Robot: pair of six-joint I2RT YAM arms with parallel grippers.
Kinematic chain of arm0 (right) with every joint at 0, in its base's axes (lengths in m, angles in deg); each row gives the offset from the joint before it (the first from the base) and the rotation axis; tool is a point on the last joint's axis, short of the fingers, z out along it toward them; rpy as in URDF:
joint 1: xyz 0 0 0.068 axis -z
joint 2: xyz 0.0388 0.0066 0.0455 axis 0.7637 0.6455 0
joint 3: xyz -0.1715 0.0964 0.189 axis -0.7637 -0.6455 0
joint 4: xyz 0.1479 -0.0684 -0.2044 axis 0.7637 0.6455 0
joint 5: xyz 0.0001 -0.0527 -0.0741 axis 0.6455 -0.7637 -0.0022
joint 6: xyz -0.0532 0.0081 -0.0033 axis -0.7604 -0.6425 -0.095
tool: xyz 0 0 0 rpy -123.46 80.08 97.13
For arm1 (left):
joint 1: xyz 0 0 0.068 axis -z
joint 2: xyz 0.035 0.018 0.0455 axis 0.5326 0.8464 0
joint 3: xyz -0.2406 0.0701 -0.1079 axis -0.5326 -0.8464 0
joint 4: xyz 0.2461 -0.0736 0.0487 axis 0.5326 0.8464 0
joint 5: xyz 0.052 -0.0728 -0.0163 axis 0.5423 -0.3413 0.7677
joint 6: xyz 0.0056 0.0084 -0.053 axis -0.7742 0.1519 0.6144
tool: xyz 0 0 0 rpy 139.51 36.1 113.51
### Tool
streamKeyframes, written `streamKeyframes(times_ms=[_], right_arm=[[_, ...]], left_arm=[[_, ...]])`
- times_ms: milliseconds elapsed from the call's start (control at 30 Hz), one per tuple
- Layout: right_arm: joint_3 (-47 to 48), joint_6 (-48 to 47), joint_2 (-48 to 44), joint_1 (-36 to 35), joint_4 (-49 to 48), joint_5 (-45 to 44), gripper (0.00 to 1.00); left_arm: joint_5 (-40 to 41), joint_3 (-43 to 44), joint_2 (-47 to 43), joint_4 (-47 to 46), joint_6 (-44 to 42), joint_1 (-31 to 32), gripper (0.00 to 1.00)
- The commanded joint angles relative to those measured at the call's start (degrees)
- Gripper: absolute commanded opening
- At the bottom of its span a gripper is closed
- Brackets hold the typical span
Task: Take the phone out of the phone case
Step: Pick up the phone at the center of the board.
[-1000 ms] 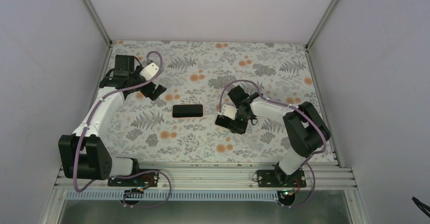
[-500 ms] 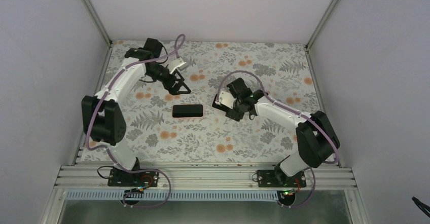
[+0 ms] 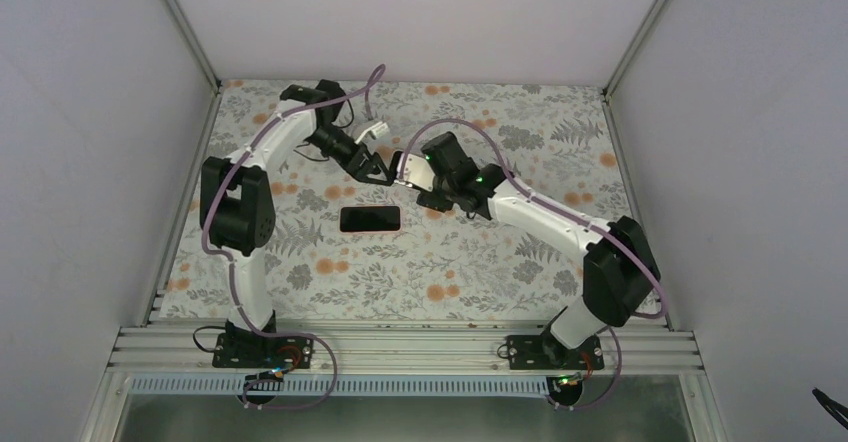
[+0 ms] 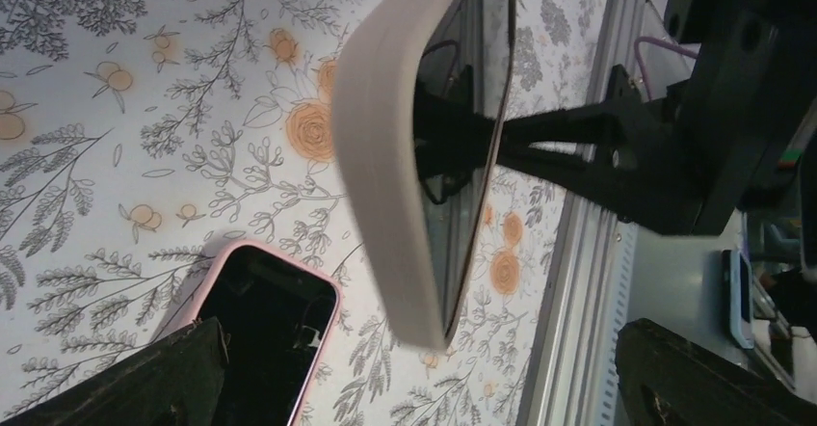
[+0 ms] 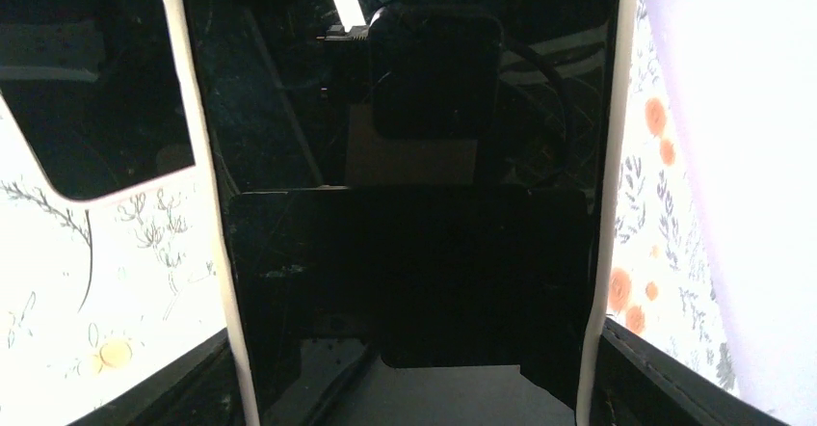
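My right gripper (image 3: 420, 177) is shut across the width of a white phone case (image 3: 408, 168) and holds it on edge above the back-middle of the table. The phone (image 5: 414, 252) sits in the case, its black screen filling the right wrist view between the white rims (image 5: 207, 204). My left gripper (image 3: 377, 169) hangs wide open just left of the case, holding nothing. In the left wrist view the white case (image 4: 385, 156) stands ahead of the open fingers (image 4: 135, 383), apart from them.
A second dark phone with a pink rim (image 3: 370, 219) lies flat on the floral cloth (image 3: 500, 272) below both grippers; it also shows in the left wrist view (image 4: 260, 334). Metal rails (image 3: 400, 347) run along the near edge, and grey walls enclose the sides.
My left arm swung from the back-left corner toward the middle, up to the held case. My right arm carried the cased phone back and to the left to meet it.
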Motion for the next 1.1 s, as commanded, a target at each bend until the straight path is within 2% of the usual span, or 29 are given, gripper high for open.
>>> streamKeyframes(times_ms=[0, 133, 233, 500, 600, 633, 700, 767, 800, 833, 933, 1067], right_arm=[[4.37, -1.02, 2.03, -1.82, -3.02, -2.66, 0.66], [6.28, -1.03, 3.26, -2.75, -3.64, -2.51, 0.66], [7.37, -0.86, 3.68, -3.21, -3.61, -2.32, 0.66], [7.51, -1.86, 3.48, -3.49, -3.69, -2.25, 0.68], [7.64, -1.9, 3.13, -3.71, -2.76, -0.91, 0.7], [7.53, -1.97, 2.98, -3.7, -2.47, -0.56, 0.7], [6.83, -1.91, 2.62, -3.68, -1.74, 0.78, 0.76], [5.82, -1.64, 1.64, -3.7, -1.43, 1.91, 0.98], [5.16, -1.64, 0.77, -3.62, -1.15, 2.6, 1.0], [4.02, -1.5, -0.29, -3.41, -1.25, 2.99, 1.0], [2.5, -2.08, -4.6, -0.92, 1.97, 9.65, 1.0], [2.47, -3.6, -9.33, 5.88, 8.93, 21.21, 1.0]], left_arm=[[-5.23, 3.37, 1.53, 1.34, 2.21, 0.15, 1.0], [-7.22, 5.05, 2.31, 1.64, 2.41, 0.45, 0.99], [-8.44, 5.61, 3.29, 2.92, 1.48, 0.7, 0.92], [-11.69, 5.0, 5.15, 4.57, -0.85, 0.8, 0.58], [-13.76, 6.44, 5.52, 4.57, -1.63, 0.83, 0.3], [-14.36, 7.05, 5.53, 4.57, -1.9, 0.79, 0.25], [-15.6, 8.14, 5.41, 4.57, -2.39, 0.84, 0.2], [-16.68, 9.03, 5.34, 4.57, -2.55, 0.84, 0.1], [-16.98, 9.22, 5.22, 4.57, -2.72, 0.8, 0.06], [-17.03, 9.33, 5.03, 4.6, -2.95, 0.7, 0.03], [-16.67, 8.24, 3.47, 4.62, -5.04, 0.73, 0.02], [-13.35, 6.09, 0.53, 4.57, -8.82, 0.85, 0.02]])
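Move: Some 8 cm to the left hand's right, about 1 cm farther out and near its height, is the middle of the phone held up in the right fingers; its near end lies just beyond the open left fingers. From the right hand the phone's middle is roughly 2 cm left and 1 cm ahead. The second phone lies on the table about 17 cm below the left hand, 3 cm left and 2 cm nearer the base. Carrying the phone about 3 cm left, the right hand feeds its end between the left fingers, then stays nearly still. The left eases some 3 cm right and 2 cm up, tilting about 10 degrees, and closes to pinch the end across its thickness. Only then does the right open fully, let go and back off upward, right and towards the base. ##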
